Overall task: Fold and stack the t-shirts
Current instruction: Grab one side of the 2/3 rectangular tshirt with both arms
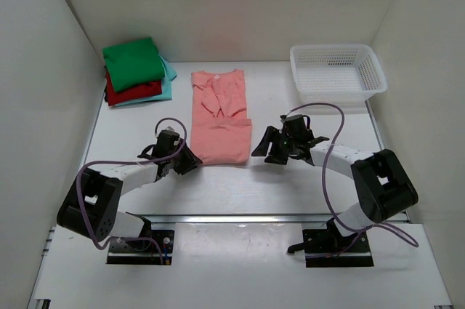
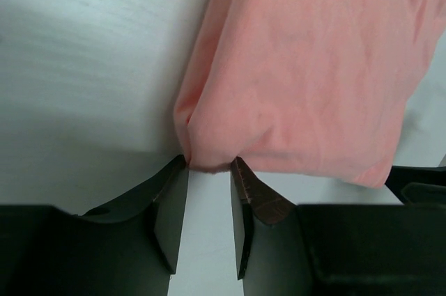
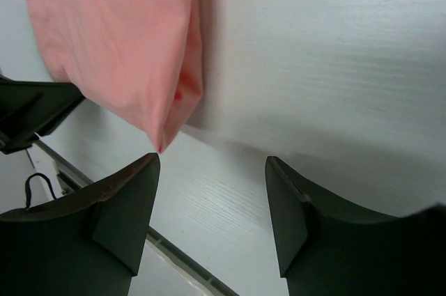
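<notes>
A salmon-pink t-shirt (image 1: 220,116) lies flat mid-table, its sleeves folded in and its hem folded up to the middle. My left gripper (image 1: 192,161) is at the shirt's near left corner. In the left wrist view that bunched corner (image 2: 209,153) sits right at the tips of the left gripper (image 2: 209,164); its jaws stand partly open with bare table between them. My right gripper (image 1: 259,147) is open beside the near right corner. There the corner's point (image 3: 162,144) just meets the left fingertip (image 3: 143,170), and nothing lies between the fingers. Folded green (image 1: 133,62), red (image 1: 131,92) and light teal (image 1: 167,82) t-shirts are stacked at the back left.
A white plastic mesh basket (image 1: 338,73) stands at the back right. White walls close in the table on the left, back and right. A metal rail (image 1: 240,218) runs along the near edge between the arm bases.
</notes>
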Robot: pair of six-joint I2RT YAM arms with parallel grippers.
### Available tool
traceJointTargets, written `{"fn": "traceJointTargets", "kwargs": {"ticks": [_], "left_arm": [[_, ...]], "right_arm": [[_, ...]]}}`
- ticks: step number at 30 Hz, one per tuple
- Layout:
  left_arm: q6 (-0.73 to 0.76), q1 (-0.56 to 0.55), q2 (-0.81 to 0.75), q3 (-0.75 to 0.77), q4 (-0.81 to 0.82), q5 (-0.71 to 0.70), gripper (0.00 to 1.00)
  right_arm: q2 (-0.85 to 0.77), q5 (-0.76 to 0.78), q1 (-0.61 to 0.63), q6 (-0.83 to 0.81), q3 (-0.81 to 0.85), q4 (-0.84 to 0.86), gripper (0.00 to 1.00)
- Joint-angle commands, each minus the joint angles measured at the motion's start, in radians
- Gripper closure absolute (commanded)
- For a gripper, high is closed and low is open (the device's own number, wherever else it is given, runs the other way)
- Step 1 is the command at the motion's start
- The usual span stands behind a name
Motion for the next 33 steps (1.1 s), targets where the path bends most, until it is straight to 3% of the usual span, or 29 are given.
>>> {"fn": "traceJointTargets", "kwargs": {"ticks": [1,14,17,22,23,24,29,33], "left_arm": [[-0.002,0.008,-0.058,-0.031,-0.042,-0.045,0.59],[-0.025,0.03,-0.076,-0.074,-0.007,-0.066,0.54],[-0.031,0.03,-0.049,-0.07,0.017,-0.068,0.53],[-0.025,0.025,0.009,-0.028,0.037,-0.092,0.58],[-0.019,0.028,0.028,-0.015,0.035,-0.1,0.68],[-0.016,0.027,0.029,-0.008,0.035,-0.1,0.97],[0.07,0.011,0.001,0.004,-0.164,-0.057,1.0],[0.089,-0.016,-0.229,-0.091,-0.343,0.016,1.0]], "right_arm": [[0.018,-0.024,0.017,0.054,0.006,0.111,0.4],[0.165,-0.088,0.083,0.112,0.051,0.228,0.42],[0.191,-0.096,0.081,0.109,0.065,0.24,0.51],[0.233,-0.091,0.092,0.083,0.106,0.193,0.75],[0.234,-0.087,0.087,0.076,0.123,0.191,0.89],[0.236,-0.085,0.086,0.072,0.124,0.176,1.0],[0.149,-0.096,0.119,0.007,0.086,0.043,0.99],[0.026,-0.163,0.141,-0.065,-0.027,-0.11,1.0]]}}
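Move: Right at the left fingertips, within about 1 cm and a touch lower, is the folded t-shirt's near left corner; its near right corner lies some 14 cm to the right, level with it. The stacked shirts are about 27 cm ahead and 17 cm left of the left hand. For the right hand, the near right corner is roughly 5 cm left and 3 cm below, the basket about 27 cm ahead and 22 cm right. Sliding about 5 cm left and 2 cm down, the open right hand reaches the t-shirt's near right corner and pinches it shut. The left hand eases back and about 1 cm left, comes forward 2 cm, and closes on the near left corner. With both grips made, the hands draw back together, towards the bases, some 3 to 4 cm, staying low. ##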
